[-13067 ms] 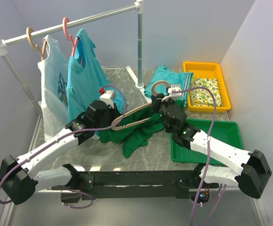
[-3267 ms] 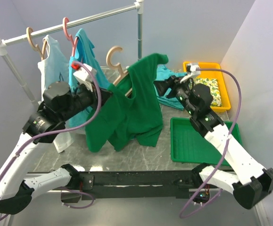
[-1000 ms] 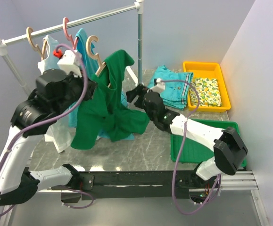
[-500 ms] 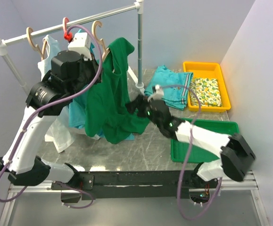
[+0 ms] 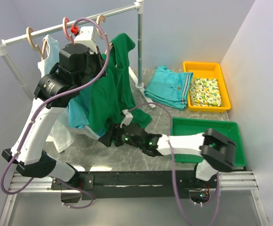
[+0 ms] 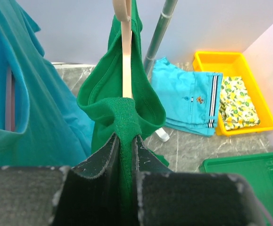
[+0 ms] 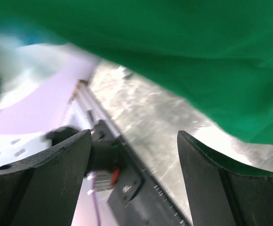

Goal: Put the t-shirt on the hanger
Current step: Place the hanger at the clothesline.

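The dark green t-shirt [image 5: 110,89] hangs from the beige hanger [image 5: 101,21], whose hook is up at the rail; I cannot tell whether it rests on it. In the left wrist view the hanger's shoulder [image 6: 126,61] runs through the t-shirt's [image 6: 109,87] neck opening. My left gripper [image 5: 104,56] is raised high and is shut on the t-shirt's green shoulder fabric over the hanger [image 6: 126,139]. My right gripper [image 5: 109,139] is low over the table at the hem, open and holding nothing. In its own view the right gripper [image 7: 134,134] stands wide under the t-shirt [image 7: 183,52].
The metal rail [image 5: 46,29] carries a turquoise shirt [image 5: 77,113] on a pink hanger [image 5: 66,23] and a white shirt [image 5: 56,132]. The rail post [image 5: 139,47] stands behind. Folded turquoise clothes [image 5: 167,92], a yellow bin [image 5: 203,68] and a green tray [image 5: 183,126] are on the right.
My left arm has lifted the hanger and t-shirt higher, up to the rail. My right arm has swung down and left to below the shirt's hem, jaws now opened wide.
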Tool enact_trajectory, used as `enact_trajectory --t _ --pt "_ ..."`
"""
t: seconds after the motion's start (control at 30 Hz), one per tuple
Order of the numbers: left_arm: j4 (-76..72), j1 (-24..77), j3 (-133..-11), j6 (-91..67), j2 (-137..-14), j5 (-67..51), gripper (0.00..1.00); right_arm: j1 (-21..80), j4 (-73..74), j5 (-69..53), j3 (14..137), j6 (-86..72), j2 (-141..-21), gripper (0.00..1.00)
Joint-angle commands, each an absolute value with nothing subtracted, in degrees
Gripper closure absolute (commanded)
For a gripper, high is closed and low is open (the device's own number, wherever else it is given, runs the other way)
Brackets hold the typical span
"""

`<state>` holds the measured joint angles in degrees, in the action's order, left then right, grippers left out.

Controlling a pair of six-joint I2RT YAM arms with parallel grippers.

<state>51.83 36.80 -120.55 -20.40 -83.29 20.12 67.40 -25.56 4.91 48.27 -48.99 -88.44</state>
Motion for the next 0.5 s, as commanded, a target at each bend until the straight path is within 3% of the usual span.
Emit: enact_trajectory --t 0.0,0.2,0.47 --pt "47.8 36.7 -124.1 -19.7 -81.7 21.7 0.99 64.2 -23.4 9.1 54.6 -52.5 -93.5 0.19" --pt "48.0 36.7 -125.3 -18.6 -81.0 22.8 0.99 55.3 -14.2 14.3 60.4 -51.4 -94.9 0.19" --pt "47.8 36.2 -128.4 -17.2 -82.8 22.7 0.99 50.5 -4.3 16.2 79.9 -43.4 -102.4 0.19"
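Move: The clothesline bar crosses about 12 cm ahead of the left gripper and some 10 cm above it; the pink hanger on the bar is about 9 cm to the gripper's left and 11 cm ahead. From the right gripper, the low part of the hanging green t-shirt is some 10 cm ahead, 3 cm right and 5 cm higher; the light-blue shirt hangs about 12 cm ahead and 10 cm to the left, 5 cm up. Sweep the right gripper forward about 18 cm into the hanging green t-shirt, fingers kept wide open, dipping a little first and then rising, and turn it some 25 degrees clockwise until its fingers meet the cloth. Meanwhile raise the left gripper slowly by 2.5 cm, drifting slightly left, still pinching shirt and hanger, to bring the hook up at the bar. ##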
